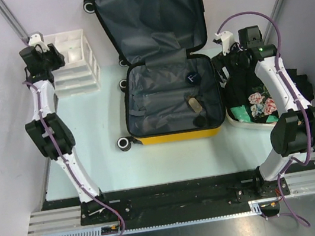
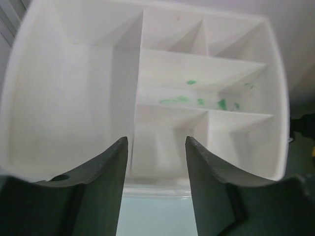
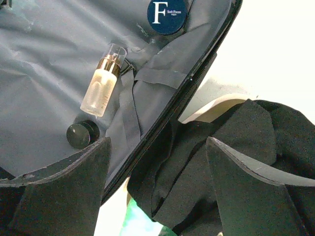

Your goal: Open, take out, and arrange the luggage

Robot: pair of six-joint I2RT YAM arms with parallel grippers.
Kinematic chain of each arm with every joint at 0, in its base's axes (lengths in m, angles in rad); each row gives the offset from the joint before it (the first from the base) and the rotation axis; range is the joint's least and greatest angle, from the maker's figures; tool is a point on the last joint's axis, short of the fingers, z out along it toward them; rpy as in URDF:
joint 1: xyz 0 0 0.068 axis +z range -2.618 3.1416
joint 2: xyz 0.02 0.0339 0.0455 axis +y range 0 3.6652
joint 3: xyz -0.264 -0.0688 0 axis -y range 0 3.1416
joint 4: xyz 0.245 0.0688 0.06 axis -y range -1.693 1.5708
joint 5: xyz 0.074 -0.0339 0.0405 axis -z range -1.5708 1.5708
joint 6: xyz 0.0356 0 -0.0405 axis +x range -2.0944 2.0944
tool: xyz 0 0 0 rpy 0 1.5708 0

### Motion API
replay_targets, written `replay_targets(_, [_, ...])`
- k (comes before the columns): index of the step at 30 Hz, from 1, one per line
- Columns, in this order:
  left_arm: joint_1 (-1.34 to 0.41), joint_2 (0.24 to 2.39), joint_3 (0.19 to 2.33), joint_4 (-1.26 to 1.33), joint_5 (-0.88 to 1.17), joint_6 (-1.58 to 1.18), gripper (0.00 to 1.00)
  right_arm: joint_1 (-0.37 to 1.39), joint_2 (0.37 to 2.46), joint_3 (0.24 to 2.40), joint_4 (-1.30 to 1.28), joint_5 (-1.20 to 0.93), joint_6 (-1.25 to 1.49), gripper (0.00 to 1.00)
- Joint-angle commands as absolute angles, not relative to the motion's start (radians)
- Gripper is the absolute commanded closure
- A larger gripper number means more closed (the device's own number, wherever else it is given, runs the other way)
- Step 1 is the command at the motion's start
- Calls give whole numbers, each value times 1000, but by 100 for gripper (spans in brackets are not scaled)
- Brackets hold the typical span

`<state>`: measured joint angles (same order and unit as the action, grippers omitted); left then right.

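The luggage point(image 1: 155, 100), a yellow hard-shell case, lies open in the middle of the table, its lid point(image 1: 147, 18) leaning against the back wall. On its grey lining point(image 3: 49, 59) lie a clear bottle point(image 3: 101, 83), a black round cap point(image 3: 81, 135) and a dark blue disc marked F point(image 3: 166, 12). My left gripper point(image 2: 156, 140) hangs open over the near edge of a white divided organiser point(image 2: 74, 98) at back left, with nothing between its fingers. My right gripper point(image 3: 157, 140) is open above black clothing point(image 3: 236, 147), just right of the luggage's zip edge.
The white organiser point(image 1: 77, 65) stands left of the lid; green smears mark one compartment. A white tub point(image 1: 254, 123) to the right of the luggage holds the black clothing point(image 1: 242, 83) and a floral fabric point(image 1: 260, 102). The pale green table point(image 1: 95, 140) shows between organiser and luggage.
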<state>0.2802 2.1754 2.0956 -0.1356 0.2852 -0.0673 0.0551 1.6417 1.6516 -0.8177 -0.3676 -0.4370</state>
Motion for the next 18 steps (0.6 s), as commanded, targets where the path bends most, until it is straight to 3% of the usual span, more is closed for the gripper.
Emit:
replay_targets(1, [284, 2197, 2125, -123, 261, -3, 46, 60, 1629, 1689, -816, -347, -428, 17])
replay_targets(5, [284, 2191, 2103, -133, 265, 21, 53, 60, 1631, 1692, -821, -347, -433, 18])
replay_targets(9, [285, 2139, 2077, -143, 308, 15, 78, 60, 1634, 1697, -822, -353, -433, 18])
replay_targets(14, [282, 2005, 1968, -144, 330, 6, 99, 60, 1637, 1697, -798, -377, -426, 18])
replay_targets(18, [282, 1847, 1847, -147, 331, 6, 100, 63, 1652, 1698, -766, -406, -400, 18])
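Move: The left hand's half-open fingers are just above the front end of the divider in the white drawer unit's top tray; the pinch spot is about 1 cm ahead, 1 cm left and 3 cm below. The tray's large compartment is centred some 8 cm ahead and 6 cm left, the small ones 8 cm ahead and 6 cm right. The suitcase's open base lies roughly 52 cm right and 18 cm back. From the right hand, that divider end is some 80 cm left and 20 cm ahead. The left fingers pinch the tray's thin divider near its front rim: the hand sinks about 2.5 cm over it, the fingers close from half open to fully shut, and then, keeping hold, the hand pulls back towards the robot by about 4 cm, picking up speed, with the fingers tipping slightly further down. ##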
